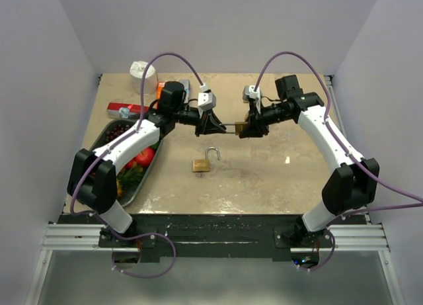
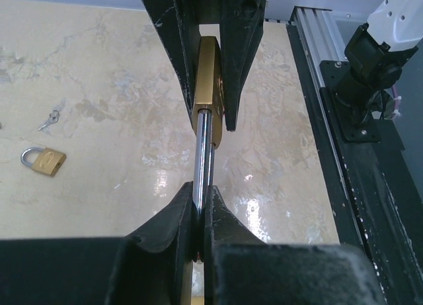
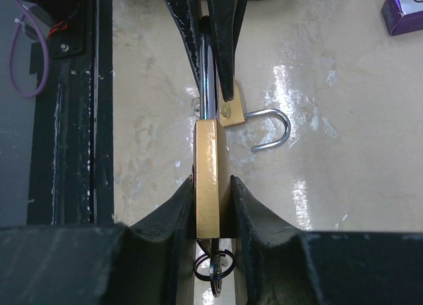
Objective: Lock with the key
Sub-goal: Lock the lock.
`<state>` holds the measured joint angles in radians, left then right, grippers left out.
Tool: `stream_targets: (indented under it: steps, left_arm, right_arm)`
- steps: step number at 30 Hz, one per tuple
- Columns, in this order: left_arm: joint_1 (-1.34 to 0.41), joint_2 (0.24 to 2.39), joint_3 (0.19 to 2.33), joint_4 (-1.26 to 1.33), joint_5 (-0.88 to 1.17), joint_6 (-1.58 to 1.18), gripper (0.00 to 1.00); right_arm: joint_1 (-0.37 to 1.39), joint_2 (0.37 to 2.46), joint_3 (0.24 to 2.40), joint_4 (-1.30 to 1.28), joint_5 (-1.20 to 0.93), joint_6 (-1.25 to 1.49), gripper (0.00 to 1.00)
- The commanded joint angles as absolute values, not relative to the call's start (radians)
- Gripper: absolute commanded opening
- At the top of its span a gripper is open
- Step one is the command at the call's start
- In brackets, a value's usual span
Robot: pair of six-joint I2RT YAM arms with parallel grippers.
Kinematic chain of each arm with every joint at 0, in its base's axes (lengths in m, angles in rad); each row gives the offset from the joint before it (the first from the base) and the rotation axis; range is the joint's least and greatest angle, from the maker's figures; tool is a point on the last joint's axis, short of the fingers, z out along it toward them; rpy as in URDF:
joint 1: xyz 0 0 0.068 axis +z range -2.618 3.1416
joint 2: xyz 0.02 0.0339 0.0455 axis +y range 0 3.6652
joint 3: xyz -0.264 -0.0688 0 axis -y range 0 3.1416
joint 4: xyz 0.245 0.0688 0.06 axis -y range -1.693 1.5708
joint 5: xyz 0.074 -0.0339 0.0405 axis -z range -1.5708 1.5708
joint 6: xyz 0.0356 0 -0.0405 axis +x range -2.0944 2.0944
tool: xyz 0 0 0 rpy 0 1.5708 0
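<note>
A brass padlock (image 1: pixel 239 128) hangs in the air between both grippers above the middle of the table. My left gripper (image 1: pixel 221 126) is shut on its steel shackle (image 2: pixel 203 153), as the left wrist view (image 2: pixel 201 199) shows. My right gripper (image 1: pixel 246 129) is shut on the brass body (image 3: pixel 210 166), seen edge-on in the right wrist view (image 3: pixel 211 186). A key on a ring (image 3: pixel 215 268) sticks out of the body's bottom, between my right fingers. The shackle (image 3: pixel 206 73) runs up into the left fingers (image 3: pixel 228 47).
A second brass padlock (image 1: pixel 203 162) with an open shackle lies on the table below, with small keys (image 1: pixel 199 175) beside it. A metal tray (image 1: pixel 99 134) of fruit stands at the left. A white roll (image 1: pixel 142 73), a red box (image 1: pixel 125 110) and a purple box (image 3: pixel 403 10) lie around.
</note>
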<state>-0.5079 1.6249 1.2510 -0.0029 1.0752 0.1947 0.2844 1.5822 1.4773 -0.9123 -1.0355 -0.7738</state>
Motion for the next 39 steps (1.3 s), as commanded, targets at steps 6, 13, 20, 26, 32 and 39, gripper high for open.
stream_targets:
  steps: [6, 13, 20, 26, 32, 39]
  left_arm:
    - [-0.66, 1.652, 1.384, 0.248, 1.216, 0.208, 0.0]
    - [-0.687, 1.677, 1.385, 0.394, 1.25, 0.097, 0.0]
    - [-0.681, 1.689, 1.411, 0.324, 1.287, 0.141, 0.0]
    - [-0.565, 1.634, 1.377, 0.134, 1.286, 0.236, 0.0]
    - [-0.466, 1.599, 1.422, -0.359, 1.224, 0.679, 0.0]
    - [-0.405, 1.548, 1.378, -0.377, 1.181, 0.698, 0.0]
  right_arm:
    - [0.431, 1.562, 1.435, -0.332, -1.299, -0.417, 0.0]
    - [0.462, 1.581, 1.396, -0.038, -1.304, -0.304, 0.0]
    - [0.494, 1.592, 1.431, -0.133, -1.345, -0.39, 0.0]
    - [0.436, 1.592, 1.525, -0.609, -1.289, -0.727, 0.08]
    - [0.321, 1.585, 1.565, -0.903, -1.217, -0.946, 0.63]
    - [0.253, 1.563, 1.6, -1.063, -1.109, -1.051, 0.69]
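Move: About 5 cm to the left hand's right and level with it sits the padlock body, its shackle already in the left fingers. The right fingers already grip this body, its middle only 1 cm or so to that hand's left. On the table some 22 cm below the right hand, the larger open padlock lies about 8 cm back and 11 cm left, and a small padlock about 13 cm ahead and 2 cm right. Pressing the body along the shackle towards the left hand, the right hand goes about 4 cm forward and 2 cm left, rolling some 10 degrees, while the left keeps its pinch and travels forward and up with it. Both swing back; the right fingers then open wide and let go, that hand shifting left and up before drawing back right, while the left sinks and slips about 3 cm left. ##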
